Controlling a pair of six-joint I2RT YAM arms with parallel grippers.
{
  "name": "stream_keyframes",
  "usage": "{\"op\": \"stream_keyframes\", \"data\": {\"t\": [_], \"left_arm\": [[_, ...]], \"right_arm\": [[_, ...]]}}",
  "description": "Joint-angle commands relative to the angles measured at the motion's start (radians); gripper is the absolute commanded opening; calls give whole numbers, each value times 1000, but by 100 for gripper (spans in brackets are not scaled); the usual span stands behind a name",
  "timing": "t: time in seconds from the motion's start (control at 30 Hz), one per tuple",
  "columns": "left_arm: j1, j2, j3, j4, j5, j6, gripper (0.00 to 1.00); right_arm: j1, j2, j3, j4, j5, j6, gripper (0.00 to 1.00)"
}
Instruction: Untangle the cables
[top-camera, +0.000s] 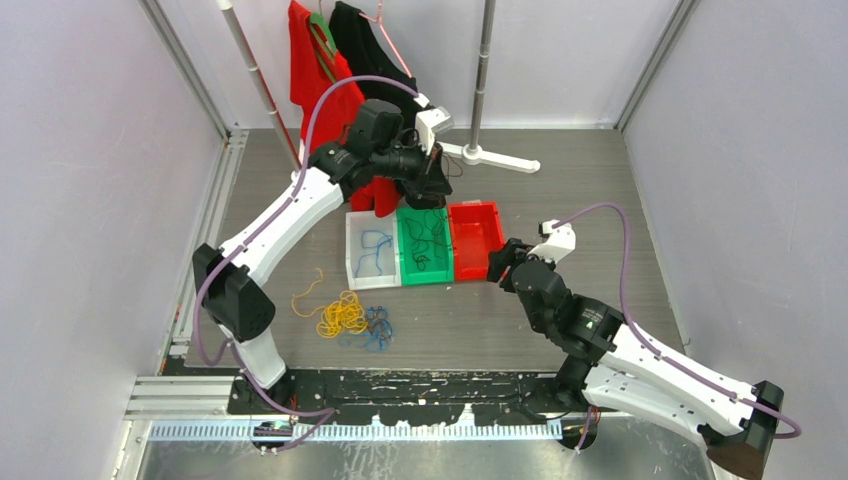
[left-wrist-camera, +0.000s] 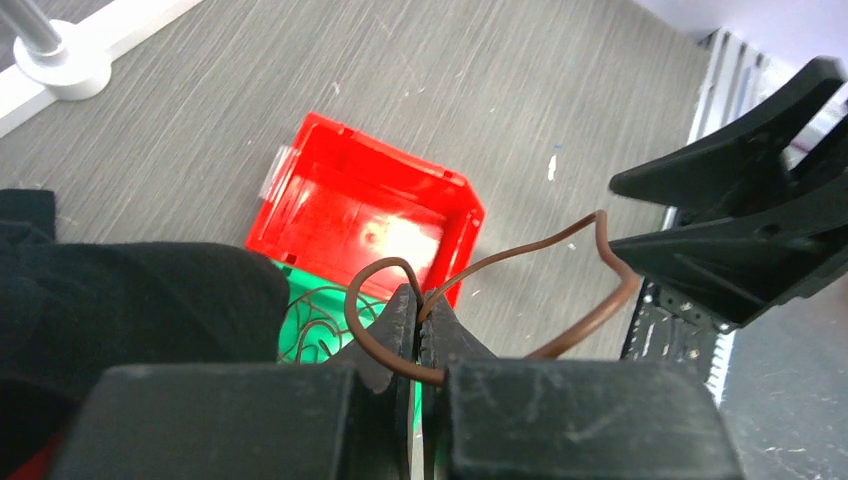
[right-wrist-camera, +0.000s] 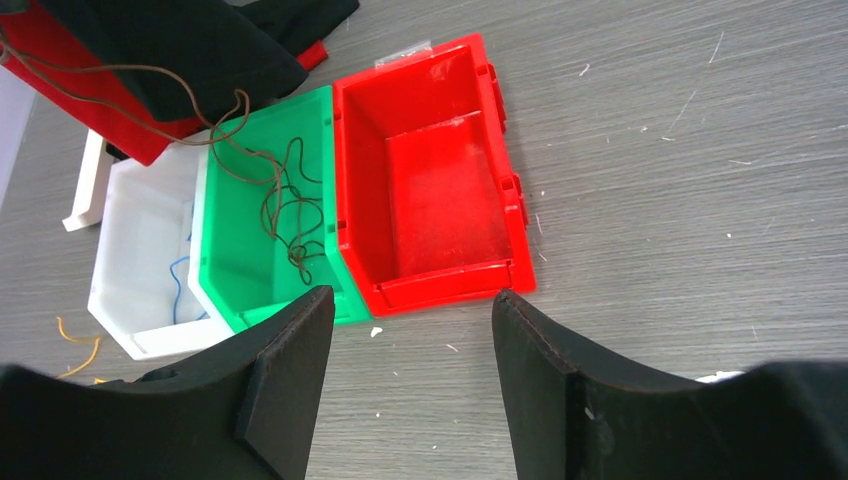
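A thin brown cable (left-wrist-camera: 592, 318) is pinched between the shut jaws of my left gripper (left-wrist-camera: 420, 300) (top-camera: 432, 185), which hangs above the bins. The cable trails down into the green bin (right-wrist-camera: 225, 270), where more of it lies coiled (right-wrist-camera: 285, 215). A blue cable (top-camera: 375, 250) lies in the white bin (top-camera: 372, 284). A yellow-orange and blue bunch of cables (top-camera: 350, 318) rests on the table near the left arm. My right gripper (right-wrist-camera: 410, 297) stands open and holds nothing, at the right edge of the red bin (right-wrist-camera: 440, 200), well above the table (top-camera: 497, 265).
The red bin (top-camera: 478, 240) has nothing in it. Red and black clothes (top-camera: 330, 60) hang on a rack at the back, draping down beside the left wrist. The rack's white foot (top-camera: 490, 157) lies behind the bins. Walls close in on both sides.
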Motion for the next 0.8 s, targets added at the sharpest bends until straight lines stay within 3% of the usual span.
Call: {"op": "stream_keyframes", "data": {"t": [0.0,0.2,0.77], "left_arm": [[0,0,-31,-5,-79,114,0],[-1,-2,-93,-35,-187,180,0],[-54,97,-207,-42,-230,183,0]], "right_arm": [[-4,-21,3,-6,25,21,64],[-7,-6,1,3,17,23,64],[-27,82,40,39,-27,6,62]]}}
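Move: The left hand holds the brown cable high, its tail already in the green box; the middle of that box lies about 26 cm below, some 4 cm ahead and 3 cm to the left. From the same hand, the red box is about 9 cm right and 5 cm ahead, the white box 15 cm left and 3 cm ahead. The right hand, empty, has the green box about 13 cm ahead, 15 cm left and 17 cm below. The left hand sinks about 13 cm towards the green box, drifting some 3 cm to the left as it goes, with a brief swing of about 1 cm forward that it takes back by the end. Its fingers stay shut on the brown cable while the wrist rolls some 20 degrees so that the fingertips, pointing to the right, tip more steeply down towards the box, paying the hanging cable down without letting go. ##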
